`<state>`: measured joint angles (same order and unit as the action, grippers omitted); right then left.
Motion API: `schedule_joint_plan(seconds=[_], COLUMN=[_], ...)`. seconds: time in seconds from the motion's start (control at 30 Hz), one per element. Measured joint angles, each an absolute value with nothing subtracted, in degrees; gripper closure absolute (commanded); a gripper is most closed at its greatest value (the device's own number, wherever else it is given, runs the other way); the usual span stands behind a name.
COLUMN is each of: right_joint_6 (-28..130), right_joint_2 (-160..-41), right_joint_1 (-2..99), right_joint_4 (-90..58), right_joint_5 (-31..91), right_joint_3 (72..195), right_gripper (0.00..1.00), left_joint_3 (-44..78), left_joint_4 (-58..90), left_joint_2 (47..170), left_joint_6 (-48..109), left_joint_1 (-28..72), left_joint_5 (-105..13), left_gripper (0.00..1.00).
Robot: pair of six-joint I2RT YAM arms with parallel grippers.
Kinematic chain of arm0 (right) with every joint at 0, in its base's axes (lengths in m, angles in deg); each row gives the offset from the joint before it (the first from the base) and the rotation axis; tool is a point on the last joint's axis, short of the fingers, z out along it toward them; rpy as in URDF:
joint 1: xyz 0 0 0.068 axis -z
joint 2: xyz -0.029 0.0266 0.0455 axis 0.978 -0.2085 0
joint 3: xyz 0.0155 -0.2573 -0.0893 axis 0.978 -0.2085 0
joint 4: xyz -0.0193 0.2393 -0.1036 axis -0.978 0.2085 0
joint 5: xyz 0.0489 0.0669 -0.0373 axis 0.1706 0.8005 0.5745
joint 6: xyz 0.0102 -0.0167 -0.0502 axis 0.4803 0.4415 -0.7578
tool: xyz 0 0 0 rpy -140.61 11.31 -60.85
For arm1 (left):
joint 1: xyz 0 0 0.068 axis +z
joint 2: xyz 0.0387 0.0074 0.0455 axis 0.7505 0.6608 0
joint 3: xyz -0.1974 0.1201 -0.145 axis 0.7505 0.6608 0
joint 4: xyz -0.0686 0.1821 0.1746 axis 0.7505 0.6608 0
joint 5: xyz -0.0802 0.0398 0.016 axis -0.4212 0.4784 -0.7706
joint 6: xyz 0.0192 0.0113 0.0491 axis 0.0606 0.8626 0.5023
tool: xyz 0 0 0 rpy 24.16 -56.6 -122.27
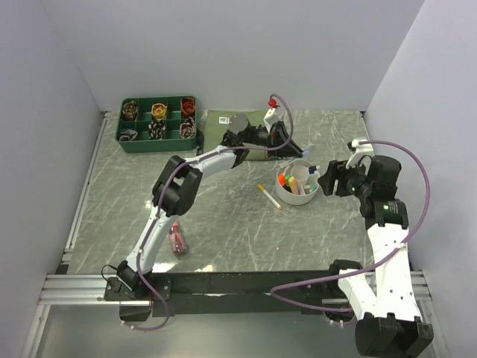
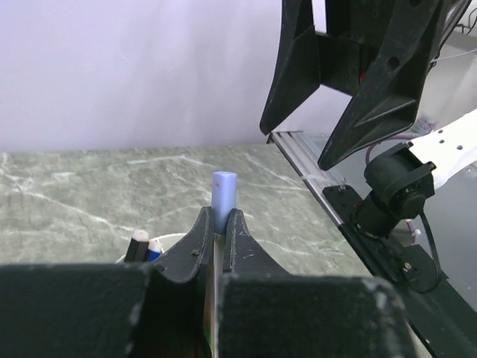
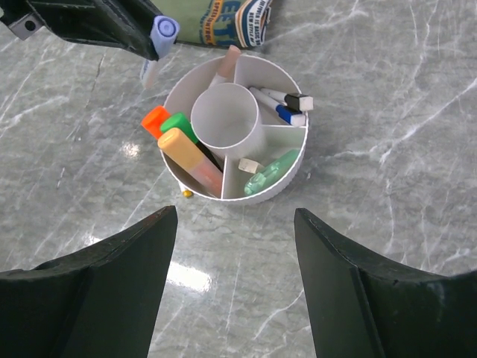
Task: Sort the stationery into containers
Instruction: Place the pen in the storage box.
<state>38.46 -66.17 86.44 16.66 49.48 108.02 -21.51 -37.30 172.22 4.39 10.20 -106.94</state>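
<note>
The white round organiser (image 3: 291, 168) (image 1: 312, 195) holds orange (image 3: 156, 118), green and peach markers, a blue-tipped pen (image 3: 287, 115) and a pale green item in its ring compartments; its central cup is bare. My left gripper (image 2: 220, 215) (image 1: 297, 153) is shut on a white pen with a pale blue cap (image 2: 224, 192) (image 3: 163, 29), held tilted just beyond the organiser's rim. My right gripper (image 3: 235, 224) (image 1: 328, 179) hangs open beside the organiser, holding nothing. On the table lie a yellow-capped pen (image 1: 270, 196) and a pink-capped tube (image 1: 177, 237).
A green divided tray (image 1: 158, 123) with rolled items stands at the back left. A folded olive cloth (image 1: 222, 123) lies behind the left arm's wrist. Grey walls close in the table on three sides.
</note>
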Motion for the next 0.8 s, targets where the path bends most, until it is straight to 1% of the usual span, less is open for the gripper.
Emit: schedule_joint_plan(seconds=[0.13, 0.3, 0.73, 0.77, 0.8], right_joint_6=[38.6, 38.6, 38.6, 38.6, 38.6], right_joint_2=[-66.8, -67.0, -70.5, -70.7, -70.8], right_joint_1=[86.5, 86.5, 86.5, 86.5, 86.5], right_joint_4=[17.4, 18.8, 21.8, 21.8, 21.8], right_joint_5=[48.7, 47.7, 45.3, 45.2, 45.1], right_joint_3=[108.4, 108.5, 111.6, 111.8, 111.9], right_gripper=[0.28, 0.28, 0.29, 0.29, 0.29], left_joint_3=[-21.9, -25.5, -31.8, -31.9, -31.9], left_joint_4=[-41.5, -44.3, -44.3, -44.2, -44.1], left_joint_2=[173.4, 176.9, 186.8, 187.1, 187.4], left_joint_6=[1.3, -0.6, -1.7, -1.7, -1.7], left_joint_1=[10.3, 10.8, 11.8, 11.9, 12.0], left_joint_5=[-106.6, -105.7, -103.4, -103.1, -102.9], left_gripper=[0.99, 0.99, 0.99, 0.98, 0.95])
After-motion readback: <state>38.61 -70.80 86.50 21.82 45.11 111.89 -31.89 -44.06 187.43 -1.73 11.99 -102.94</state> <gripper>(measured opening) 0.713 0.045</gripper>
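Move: Below the left hand, which already holds the pen upright with its blue end on top, is the storage box: its middle is about 18 cm down, some 3 cm to the right and roughly 2 cm nearer the base. The marker with the yellow end lies on the table about 4 cm back and 7 cm left of the hand; the green pouch is some 21 cm ahead and 15 cm left. From the right hand, the storage box is about 8 cm ahead, 6 cm left and 17 cm below. Lowering the pen about 7 cm towards the far part of the storage box, the left hand also carries it about 5 cm forward, past the central cup. It edges forward first, then forward and down together, with the wrist nearly steady and the fingers keeping their grip so that the pen's free end leads downwards. ##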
